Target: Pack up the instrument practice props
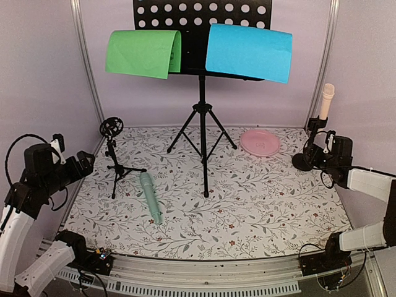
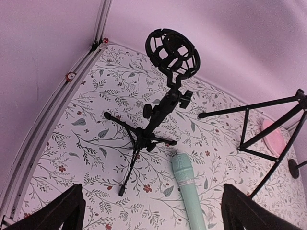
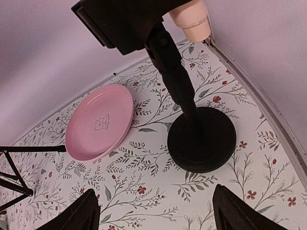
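The black perforated music rack stands on tripod legs at the back, a green sheet and a blue sheet draped over its shelf. A mint microphone lies flat beside a small black tripod support with an empty cage mount. The pink microphone stands upright in a round-based black support. My left gripper hangs open, left of the tripod support. My right gripper is open, close beside the round-based support, nothing between its fingers.
A round pink plate lies on the floral mat between the rack's legs and the round-based support. Pale walls and metal frame posts close in the back and sides.
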Robot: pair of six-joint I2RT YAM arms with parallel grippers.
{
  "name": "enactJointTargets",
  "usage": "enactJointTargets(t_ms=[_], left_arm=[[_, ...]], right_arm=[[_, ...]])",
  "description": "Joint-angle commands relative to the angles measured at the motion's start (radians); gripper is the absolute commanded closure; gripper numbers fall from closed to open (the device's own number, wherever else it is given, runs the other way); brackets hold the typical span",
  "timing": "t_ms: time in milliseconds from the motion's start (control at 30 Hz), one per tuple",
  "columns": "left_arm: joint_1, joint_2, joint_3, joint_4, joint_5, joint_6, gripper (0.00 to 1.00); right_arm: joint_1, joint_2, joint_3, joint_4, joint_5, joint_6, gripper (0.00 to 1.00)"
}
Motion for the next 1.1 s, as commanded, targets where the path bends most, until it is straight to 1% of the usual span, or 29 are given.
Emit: enactJointTargets(t_ms=[0,67,233,333,467,567,667,800,967,1067], left_arm=[[0.021,-0.024,-0.016,0.032,0.023,0.016,0.01],[0.028,-0.026,-0.016,0.033,0.028,0.017,0.01],[0.044,-0.033,-0.017,0.035,0.031,0.021,0.01],[0.053,-0.040,-0.020,0.040,0.037,0.023,0.01],[0.054,-0.043,-0.021,0.041,0.037,0.026,0.01],[0.054,-0.043,-0.022,0.041,0.031,0.023,0.01],[0.057,-0.041,-0.023,0.041,0.028,0.023,0.01],[0.065,-0.039,-0.022,0.041,0.030,0.023,0.01],[0.082,-0.039,-0.022,0.043,0.035,0.025,0.01],[0.091,-0.037,-0.022,0.044,0.039,0.026,0.01]], right_arm=[[-0.005,0.104,0.012,0.276,-0.006,-0.049,0.17],[-0.005,0.166,0.036,0.300,-0.020,-0.060,0.19],[-0.009,0.292,0.088,0.383,-0.012,-0.122,0.28],[-0.025,0.358,0.103,0.462,-0.030,-0.171,0.30],[-0.076,0.431,0.146,0.530,-0.085,-0.157,0.31],[-0.095,0.479,0.191,0.529,-0.113,-0.148,0.37],[-0.096,0.516,0.221,0.531,-0.146,-0.139,0.47],[-0.097,0.538,0.237,0.541,-0.161,-0.145,0.51],[-0.097,0.552,0.231,0.549,-0.220,-0.192,0.62],[-0.097,0.550,0.217,0.573,-0.246,-0.205,0.65]])
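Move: The pink microphone's stand has its post about 11 cm ahead of the right hand and 3 cm to its right, near its height. The pink microphone sits in the holder some 13 cm ahead, 5 cm right and 10 cm above the hand. The pink plate lies roughly 18 cm ahead, 12 cm left and 14 cm below. From the left hand, the stand's post is about 60 cm right, 25 cm ahead and 8 cm lower. The right hand reaches about 11 cm forward, tipping up some 10 degrees, and half-closes around the microphone stand's post. ##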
